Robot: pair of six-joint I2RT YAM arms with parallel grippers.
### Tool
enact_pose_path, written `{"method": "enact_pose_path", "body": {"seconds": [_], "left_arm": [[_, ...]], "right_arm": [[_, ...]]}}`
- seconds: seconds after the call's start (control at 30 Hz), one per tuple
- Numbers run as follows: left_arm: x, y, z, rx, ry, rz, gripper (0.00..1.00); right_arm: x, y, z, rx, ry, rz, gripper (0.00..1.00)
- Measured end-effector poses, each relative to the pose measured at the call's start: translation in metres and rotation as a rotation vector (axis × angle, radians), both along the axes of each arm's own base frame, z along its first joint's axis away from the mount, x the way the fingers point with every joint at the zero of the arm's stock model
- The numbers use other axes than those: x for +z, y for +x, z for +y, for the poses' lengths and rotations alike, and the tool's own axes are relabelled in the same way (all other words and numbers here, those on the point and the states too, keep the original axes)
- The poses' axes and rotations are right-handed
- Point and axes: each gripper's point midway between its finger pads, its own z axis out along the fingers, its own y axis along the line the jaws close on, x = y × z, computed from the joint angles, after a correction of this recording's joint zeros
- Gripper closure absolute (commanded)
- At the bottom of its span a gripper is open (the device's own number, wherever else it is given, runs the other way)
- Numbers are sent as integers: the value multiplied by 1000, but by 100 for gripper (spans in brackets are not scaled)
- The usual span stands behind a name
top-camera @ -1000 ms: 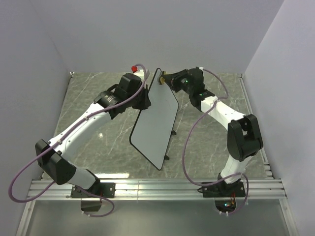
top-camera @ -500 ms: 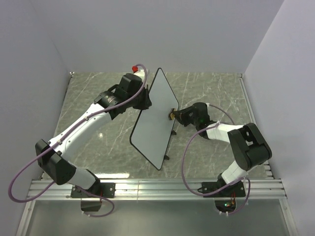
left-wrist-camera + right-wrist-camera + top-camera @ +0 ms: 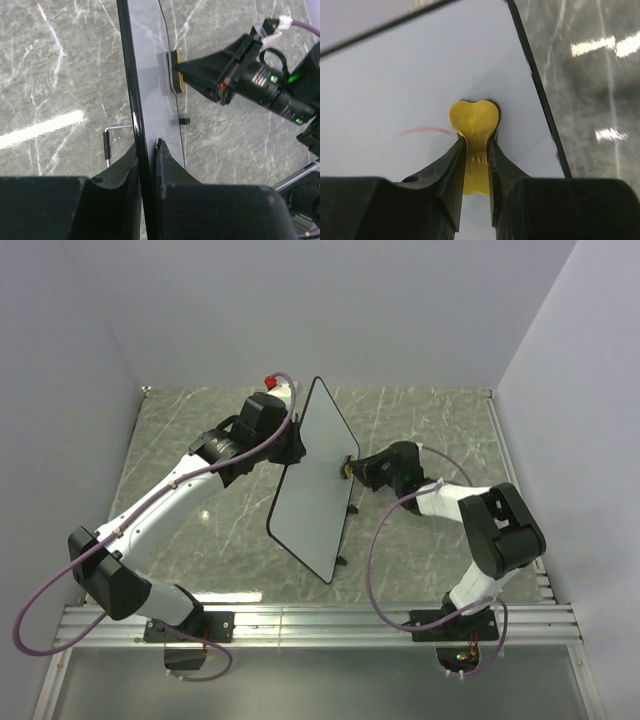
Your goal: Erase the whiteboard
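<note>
The whiteboard (image 3: 312,490) stands tilted on edge in mid-table, white with a thin black rim. My left gripper (image 3: 296,447) is shut on its rim; in the left wrist view the rim (image 3: 131,75) runs between my left gripper's (image 3: 148,150) jaws. My right gripper (image 3: 352,469) is shut on a yellow bone-shaped eraser (image 3: 474,120), its head pressed flat on the board's face (image 3: 395,85). A short red stroke (image 3: 425,131) lies just left of the eraser. From the left wrist view the eraser (image 3: 176,75) shows edge-on against the board.
The board's small black feet (image 3: 352,509) hang off its right side, and a bent metal stand leg (image 3: 107,145) shows behind it. The marble tabletop (image 3: 200,530) is walled in white on three sides. An aluminium rail (image 3: 320,620) runs along the near edge.
My right gripper carried the eraser from the board's top corner down to its middle right side, then edged slightly up. The left gripper kept its hold; the board shifted a little.
</note>
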Motion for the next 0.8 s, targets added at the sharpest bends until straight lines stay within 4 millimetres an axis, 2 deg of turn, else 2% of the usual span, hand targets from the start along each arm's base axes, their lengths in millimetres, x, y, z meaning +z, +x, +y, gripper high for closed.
{"method": "enact_pose_path", "body": {"seconds": [0.13,0.3,0.43,0.53,0.63,0.8], "left_arm": [[-1,2,1,21,-5,-3,100],[-1,1,2,23,-3,-3,100],[-2,1,2,24,1,-4,100],[-1,1,1,23,1,-6,100],[-1,-1,1,17,2,-6,100],[1,-6,-5,-18,2,-16,100]], "right_arm": [[14,33,1,-12,-8,-1,100],[64,84,16,-5,27,-93,100],[95,105,26,8,64,-163,100],[94,104,26,8,74,-165,100],[84,90,20,-1,85,-158,100],[45,31,-11,0,8,-51,100]]}}
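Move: The eraser is already in the right fingers, against the whiteboard; a leftover red stroke lies about 5 cm ahead of that hand, 3 cm left and 4 cm above. The board's far top corner is roughly 13 cm ahead, 7 cm left and 20 cm up. From the left hand, still gripping the board's edge, the red stroke lies about 12 cm ahead, 8 cm right and 13 cm below. The right hand wipes the eraser forward and up the whiteboard about 14 cm, then back and down some 10. ##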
